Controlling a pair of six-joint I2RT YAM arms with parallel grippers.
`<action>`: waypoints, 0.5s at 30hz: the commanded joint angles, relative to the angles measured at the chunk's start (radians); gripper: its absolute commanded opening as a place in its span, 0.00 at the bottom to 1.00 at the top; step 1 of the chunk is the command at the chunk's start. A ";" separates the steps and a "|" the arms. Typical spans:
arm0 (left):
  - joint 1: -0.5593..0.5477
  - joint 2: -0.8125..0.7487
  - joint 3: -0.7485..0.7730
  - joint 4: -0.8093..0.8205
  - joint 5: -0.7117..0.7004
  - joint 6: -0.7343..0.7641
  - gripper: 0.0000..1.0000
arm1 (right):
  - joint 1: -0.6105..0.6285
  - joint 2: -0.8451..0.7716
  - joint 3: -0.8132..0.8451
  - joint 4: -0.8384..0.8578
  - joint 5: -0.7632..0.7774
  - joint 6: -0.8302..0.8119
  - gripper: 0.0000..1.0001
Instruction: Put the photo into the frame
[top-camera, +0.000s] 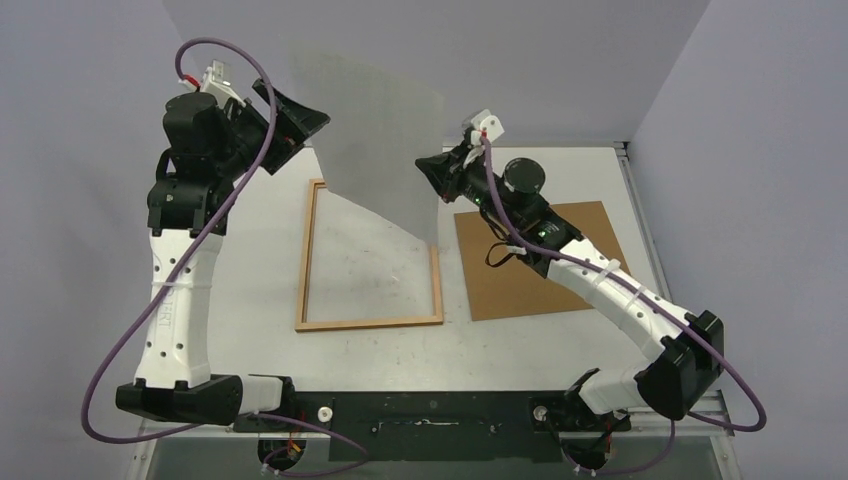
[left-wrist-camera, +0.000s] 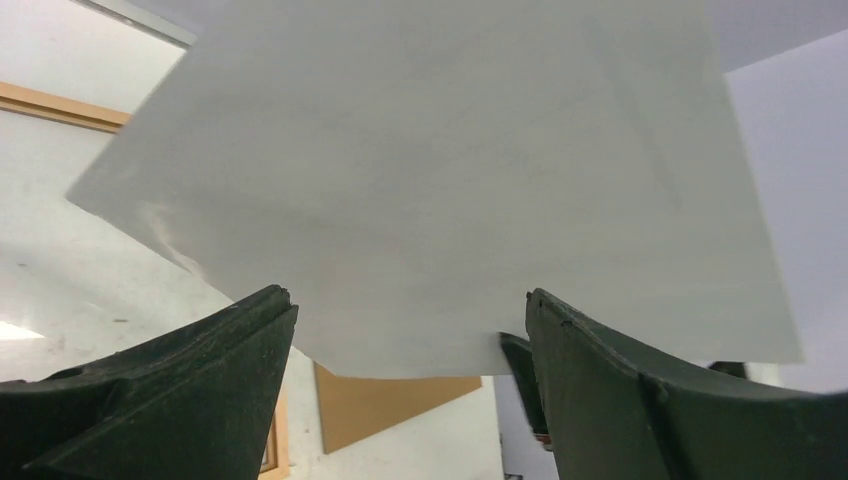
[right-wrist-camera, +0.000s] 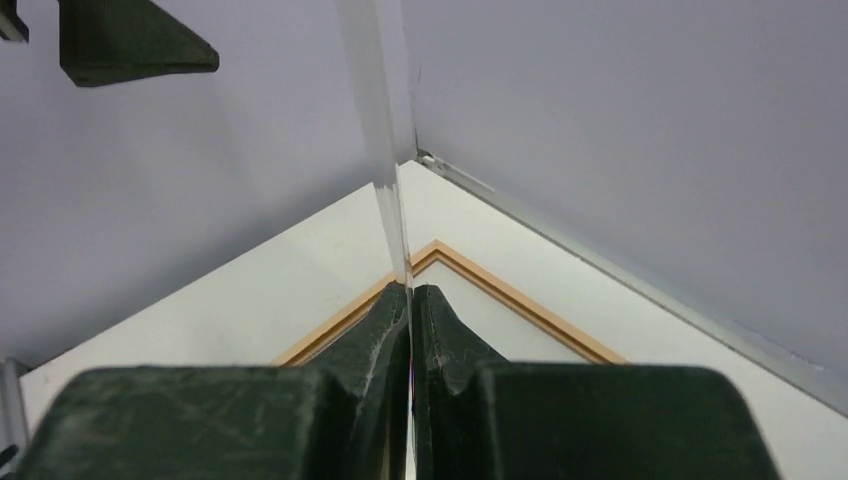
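Observation:
The photo (top-camera: 375, 140) hangs upright in the air above the far part of the frame (top-camera: 370, 322), its plain white back toward the top camera. My right gripper (top-camera: 437, 180) is shut on the photo's right edge; in the right wrist view the sheet (right-wrist-camera: 385, 150) runs edge-on out of the closed jaws (right-wrist-camera: 410, 290). My left gripper (top-camera: 290, 130) stands open by the photo's left edge. In the left wrist view the white sheet (left-wrist-camera: 450, 180) fills the space beyond the spread fingers (left-wrist-camera: 410, 310), with none of it between them. The orange-brown wooden frame lies flat on the table.
A brown fibreboard backing panel (top-camera: 540, 260) lies flat to the right of the frame, partly under my right arm. Grey walls close in the back and the right side. The table's far right edge has a metal rail (top-camera: 625, 160).

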 joint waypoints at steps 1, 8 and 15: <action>0.014 -0.033 0.041 -0.062 -0.089 0.141 0.84 | -0.015 -0.023 0.150 -0.188 0.015 0.187 0.00; 0.015 -0.067 0.019 -0.124 -0.195 0.251 0.84 | -0.021 0.072 0.377 -0.430 -0.113 0.342 0.00; 0.017 -0.084 -0.067 -0.194 -0.329 0.329 0.83 | -0.032 0.189 0.538 -0.662 -0.113 0.483 0.00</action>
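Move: The frame lies flat on the table, its middle about 37 cm below the right gripper, some 4 cm farther out and 12 cm to its left; that gripper already holds the photo by its right side. The brown board is also on the table, about 27 cm to the right of the right gripper and 2 cm farther out. From the left gripper, the frame's middle is around 44 cm down, 8 cm to the right and 1 cm ahead. Keep the right gripper shut on the photo and lift it about 5 cm, easing to a slight dip at the end, while turning the wrist some 25 degrees so its forward side tips down. Meanwhile draw the left gripper, still wide open and empty, about 5 cm left and 3 cm down, away from the photo, rolling its left side up. ##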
